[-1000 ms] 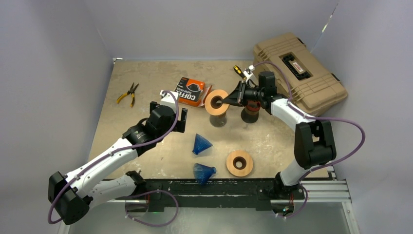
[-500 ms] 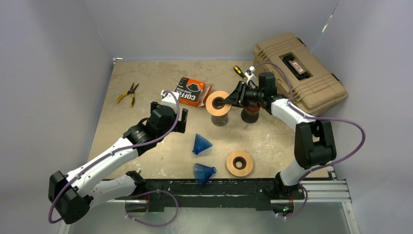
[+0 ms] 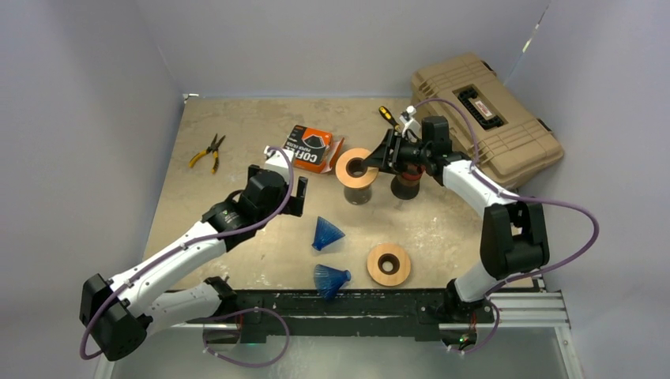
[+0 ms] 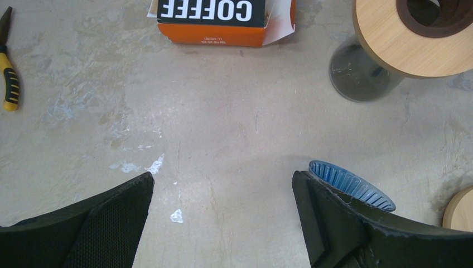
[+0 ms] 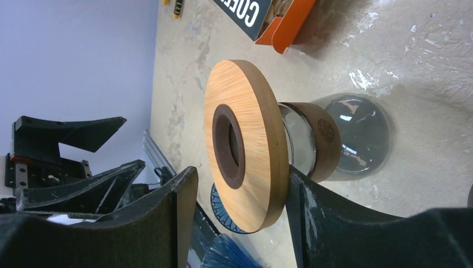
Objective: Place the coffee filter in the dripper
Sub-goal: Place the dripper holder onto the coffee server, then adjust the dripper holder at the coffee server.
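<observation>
A wooden-collared dripper [image 3: 356, 167] stands on its glass carafe [image 5: 357, 137] at mid-table, its collar [image 5: 251, 145] level on top. My right gripper [image 3: 378, 162] is open around the collar's rim, one finger at the edge and the other apart from it [image 5: 242, 184]. Two blue ribbed cone coffee filters lie nearer the arms, one [image 3: 327, 234] mid-table and one [image 3: 330, 279] by the front rail. My left gripper [image 3: 288, 175] hovers open over bare table [image 4: 223, 184], the nearer blue filter [image 4: 351, 184] just beyond its right finger.
An orange coffee filter box [image 3: 310, 148] lies behind the dripper. A second wooden collar [image 3: 389, 264] lies near the front, a dark carafe [image 3: 407, 183] under the right arm. Yellow pliers [image 3: 208, 151] lie far left, a screwdriver [image 3: 385, 114] and tan toolbox [image 3: 486, 118] at the back right.
My right gripper has opened off the wooden collar, which stays on the carafe. The left arm has barely shifted.
</observation>
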`<state>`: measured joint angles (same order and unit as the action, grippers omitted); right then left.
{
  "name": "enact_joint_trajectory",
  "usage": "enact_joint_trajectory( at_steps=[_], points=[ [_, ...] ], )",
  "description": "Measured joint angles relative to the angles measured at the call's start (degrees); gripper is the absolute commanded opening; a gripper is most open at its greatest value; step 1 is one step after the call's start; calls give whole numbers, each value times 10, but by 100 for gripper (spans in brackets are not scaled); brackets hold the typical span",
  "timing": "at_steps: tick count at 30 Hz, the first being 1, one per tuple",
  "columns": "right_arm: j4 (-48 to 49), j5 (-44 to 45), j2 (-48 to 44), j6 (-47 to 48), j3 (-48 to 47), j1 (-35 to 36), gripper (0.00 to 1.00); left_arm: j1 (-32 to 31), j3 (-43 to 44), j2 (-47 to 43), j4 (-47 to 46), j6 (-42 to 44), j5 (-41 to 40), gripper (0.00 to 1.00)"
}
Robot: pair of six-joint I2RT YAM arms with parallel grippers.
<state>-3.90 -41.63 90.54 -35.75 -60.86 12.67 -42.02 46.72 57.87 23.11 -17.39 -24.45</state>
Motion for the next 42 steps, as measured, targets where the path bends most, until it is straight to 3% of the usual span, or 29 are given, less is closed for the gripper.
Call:
enact_joint_trajectory(
  at_steps=[9,12,18,26,32,42],
  points=[
    [-51,42,-20,29,-27,0,88,0,0,24,-2,-10,25,95],
    [-64,69,-40,41,-32,0,92,0,0,38,-11,-23,37,95],
    [-76,105,-78,59,-32,0,93,0,0,66,-45,-62,71,96],
    [-96,129,-89,76,-32,0,92,18,28,142,-142,-134,178,85],
    [-97,175,-148,80,-31,0,92,65,53,216,-229,-191,282,82],
    [-121,210,-198,91,-31,0,91,74,109,328,-312,-226,370,71]
  ],
)
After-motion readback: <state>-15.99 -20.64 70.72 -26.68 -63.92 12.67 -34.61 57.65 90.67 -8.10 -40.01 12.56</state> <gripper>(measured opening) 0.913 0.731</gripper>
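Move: The dripper holder, already on top of the coffee server, lies about 19 cm to the left hand's right, 7 cm ahead and 2 cm below; the blue filter is 12 cm right, 3 cm back, on the table 14 cm down, and the filter box 18 cm ahead, 6 cm right, 13 cm down. From the right hand, at its rim, the holder's middle is some 5 cm left, 2 cm back and 1 cm lower; the red dripper stands 7 cm right, level fore and aft, 8 cm down. The right hand, already half open at the holder's rim, spreads its fingers nearly wide and backs off to the right by about 6 cm while climbing over 9 cm, its fingertips tilting up. The left hand dips slightly, then sweeps about 16 cm right and 8 cm forward to the holder's left rim, rolling its left side down and narrowing its open fingers by roughly a quarter so that they come close around the rim, though contact can't be made out. ##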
